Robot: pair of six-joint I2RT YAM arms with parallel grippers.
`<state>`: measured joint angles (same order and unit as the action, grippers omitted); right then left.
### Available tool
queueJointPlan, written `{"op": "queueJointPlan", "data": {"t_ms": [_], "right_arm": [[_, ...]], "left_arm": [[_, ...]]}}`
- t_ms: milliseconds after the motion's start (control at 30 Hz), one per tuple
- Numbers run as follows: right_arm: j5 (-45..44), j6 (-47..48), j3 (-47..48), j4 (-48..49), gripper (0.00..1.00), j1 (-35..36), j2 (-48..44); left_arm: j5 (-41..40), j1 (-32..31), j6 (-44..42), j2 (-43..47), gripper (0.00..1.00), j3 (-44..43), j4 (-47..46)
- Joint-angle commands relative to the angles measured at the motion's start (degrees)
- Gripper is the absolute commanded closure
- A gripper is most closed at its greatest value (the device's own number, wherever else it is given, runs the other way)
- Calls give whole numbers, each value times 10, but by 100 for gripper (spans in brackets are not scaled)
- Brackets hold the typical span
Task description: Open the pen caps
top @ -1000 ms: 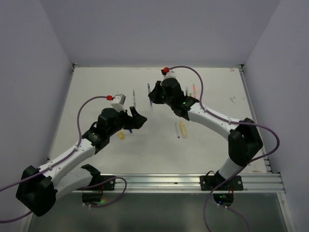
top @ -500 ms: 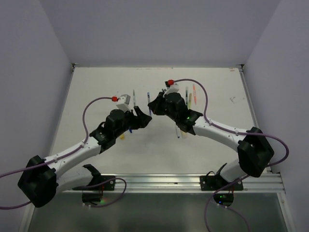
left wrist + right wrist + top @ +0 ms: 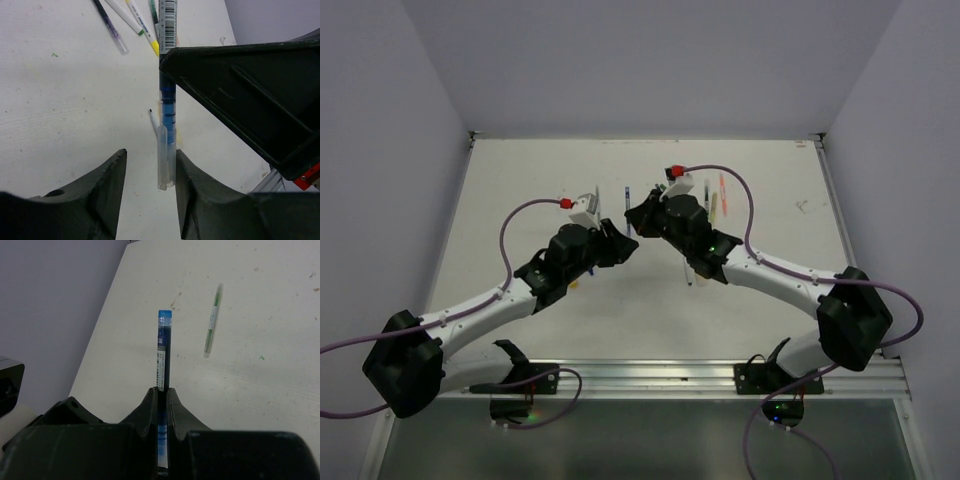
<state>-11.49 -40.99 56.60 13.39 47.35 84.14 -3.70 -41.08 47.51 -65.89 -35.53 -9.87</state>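
My right gripper (image 3: 162, 390) is shut on a blue pen (image 3: 163, 340) with a barcode label and holds it in the air above the table's middle (image 3: 635, 215). The pen's other end carries a clear pen cap (image 3: 165, 162). This cap lies between the fingers of my left gripper (image 3: 150, 155), which faces the right one (image 3: 625, 243). The left jaws are open: one finger (image 3: 187, 175) touches the cap, while a gap separates the other from it. More pens (image 3: 127, 17) lie on the table behind.
A green pen (image 3: 212, 320) lies on the white table (image 3: 520, 200). Several pens (image 3: 708, 200), one of them orange (image 3: 723, 190), lie at the back right. Another pen (image 3: 689, 275) lies under the right arm. Grey walls enclose the table on three sides.
The two arms have drawn together over the table's middle. The right gripper brought the blue pen to the left gripper, whose jaws have narrowed around the clear cap.
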Motion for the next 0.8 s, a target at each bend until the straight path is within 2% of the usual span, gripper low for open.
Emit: {"op": "queueJointPlan", "data": {"t_ms": [0, 133, 167, 233, 333, 367, 467, 533, 633, 767], "right_arm": [[-27, -6, -7, 35, 100, 5, -28], [-30, -6, -14, 38, 100, 5, -33], [-30, -8, -17, 39, 100, 6, -34], [-28, -10, -19, 43, 100, 5, -35], [-26, -11, -23, 40, 100, 6, -42], [-26, -11, -25, 39, 99, 5, -44], [-18, 2, -25, 13, 85, 5, -64], [-20, 28, -24, -27, 69, 5, -85], [-18, 101, -13, -98, 53, 5, -133], [-7, 229, 19, -216, 48, 5, -192]], "left_arm": [[-28, -4, -1, 1, 57, -24, -31], [-31, -5, -14, 6, 70, -24, -36], [-31, -5, -18, 7, 80, -23, -38], [-26, -5, -24, 8, 90, -21, -46], [-21, -6, -44, 12, 100, -19, -50], [-21, -5, -59, 14, 100, -20, -49], [-19, -5, -112, 25, 100, -23, -31], [-17, -5, -151, 34, 100, -38, -6], [-22, -5, -231, 41, 100, -71, 73], [-16, -5, -337, 43, 100, -124, 217]]}}
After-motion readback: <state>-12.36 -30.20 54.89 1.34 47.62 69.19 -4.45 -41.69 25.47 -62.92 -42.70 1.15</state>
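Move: The clear lower end of the blue pen already stands between the left hand's open fingers; the pen's middle is about 4 cm ahead of that hand and 4 cm higher, and the right hand already grips it there. On the table, about 16 cm below the left hand, the blue cap lies some 4 cm ahead and 11 cm left, the yellow cap 1 cm ahead and 16 cm left, and the white pen 4 cm ahead and 15 cm right. Closing almost in place, the left fingers pinch the clear lower end of the blue pen; only then does the right hand open and draw off to its right, up and back, about 7 cm from the pen. As the right hand leaves, the left keeps its pinch, rises some 2.5 cm with a little drift left, and rolls its left side up while tipping its fingers upward, about 20 degrees in all. ##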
